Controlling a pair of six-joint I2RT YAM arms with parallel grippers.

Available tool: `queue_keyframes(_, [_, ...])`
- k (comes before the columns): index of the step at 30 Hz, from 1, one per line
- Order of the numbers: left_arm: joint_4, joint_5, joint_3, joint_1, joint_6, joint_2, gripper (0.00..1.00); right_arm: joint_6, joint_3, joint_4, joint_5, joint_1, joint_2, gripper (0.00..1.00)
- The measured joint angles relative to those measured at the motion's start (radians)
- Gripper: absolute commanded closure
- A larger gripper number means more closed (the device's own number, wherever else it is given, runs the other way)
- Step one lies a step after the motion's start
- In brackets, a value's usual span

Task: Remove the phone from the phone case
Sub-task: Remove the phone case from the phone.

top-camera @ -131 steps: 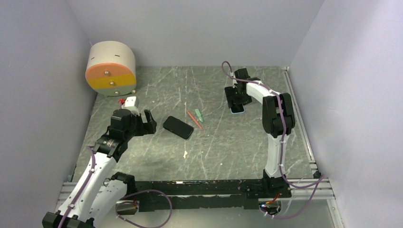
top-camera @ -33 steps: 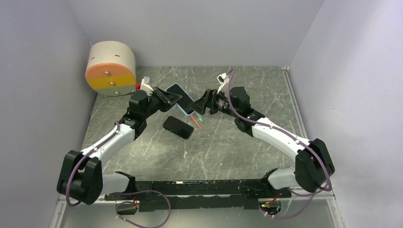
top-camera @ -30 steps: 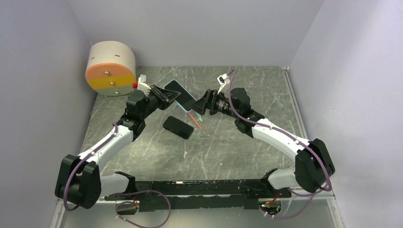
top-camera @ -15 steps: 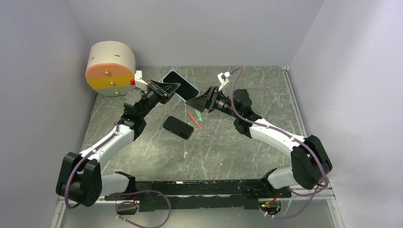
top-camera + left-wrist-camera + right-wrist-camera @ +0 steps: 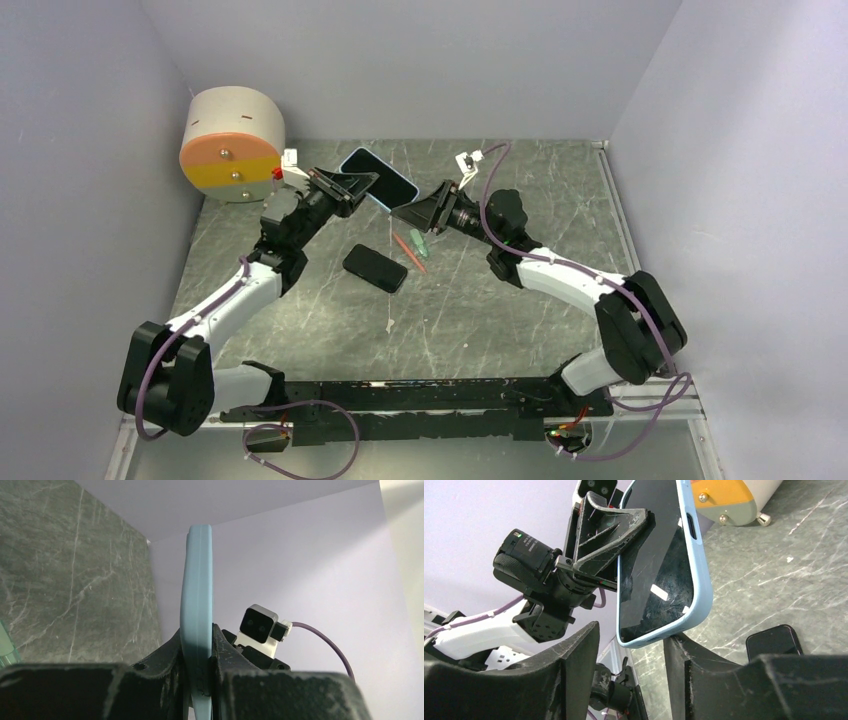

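Note:
The phone (image 5: 659, 565), dark screen showing, sits in a light blue phone case (image 5: 378, 178) held in the air over the back of the table. My left gripper (image 5: 345, 188) is shut on the case's edge (image 5: 196, 605), one finger on each face. My right gripper (image 5: 412, 213) is open at the phone's lower end. In the right wrist view my right gripper (image 5: 633, 632) straddles that end: one finger touches the case's corner and the other stands apart from the screen side.
A bare black phone (image 5: 375, 268) lies flat on the marble table (image 5: 520, 290) below the grippers. A red pen and a green marker (image 5: 412, 247) lie beside it. A round drawer unit (image 5: 232, 145) stands at the back left.
My right gripper has lifted the cased phone up and brought it to my left gripper. My right gripper is now open at the phone's lower end, and its jaws have narrowed.

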Motion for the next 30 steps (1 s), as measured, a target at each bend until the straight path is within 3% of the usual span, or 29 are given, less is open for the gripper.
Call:
queue_keyframes(6, [-0.031, -0.008, 0.013, 0.004, -0.005, -0.008, 0.97, 0.02, -0.001, 0.063, -0.013, -0.004, 0.038, 0.62])
queue_keyframes(11, [-0.031, -0.012, 0.013, 0.007, -0.024, -0.014, 0.97, 0.044, -0.001, 0.115, -0.034, -0.005, 0.058, 0.83])
queue_keyframes(15, [-0.016, -0.01, 0.015, 0.01, -0.053, -0.014, 0.97, 0.064, -0.001, 0.175, -0.05, -0.005, 0.075, 0.94])
queue_keyframes(21, [-0.021, 0.027, 0.047, 0.015, -0.069, -0.011, 0.98, 0.001, -0.01, 0.248, -0.061, -0.006, 0.078, 1.0])
queue_keyframes(30, [-0.012, 0.115, 0.062, 0.04, -0.09, 0.031, 0.97, -0.3, -0.005, 0.237, -0.156, -0.013, 0.076, 1.0])
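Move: The left gripper already pinches the cased phone by its long side, the middle of the phone case some 2 cm ahead of it and 2 cm to its right. From the half-open right gripper, beside the case's near end, that middle is about 7 cm ahead, 5 cm left and 3 cm higher. On the table roughly 27 cm below the right gripper lie the red pen 8 cm ahead, the green piece 11 cm ahead and 2 cm right, and the black phone 4 cm ahead and 9 cm left. Keep the left gripper shut on the cased phone, raising it about 2 cm with only a slight turn. Hold the right gripper almost in place at the case's near end and close its fingers on the rim at the corner; then, keeping the pinch, roll that wrist some 25 degrees so its forward side comes up, sinking a centimetre at the last to peel the rim off the phone. ##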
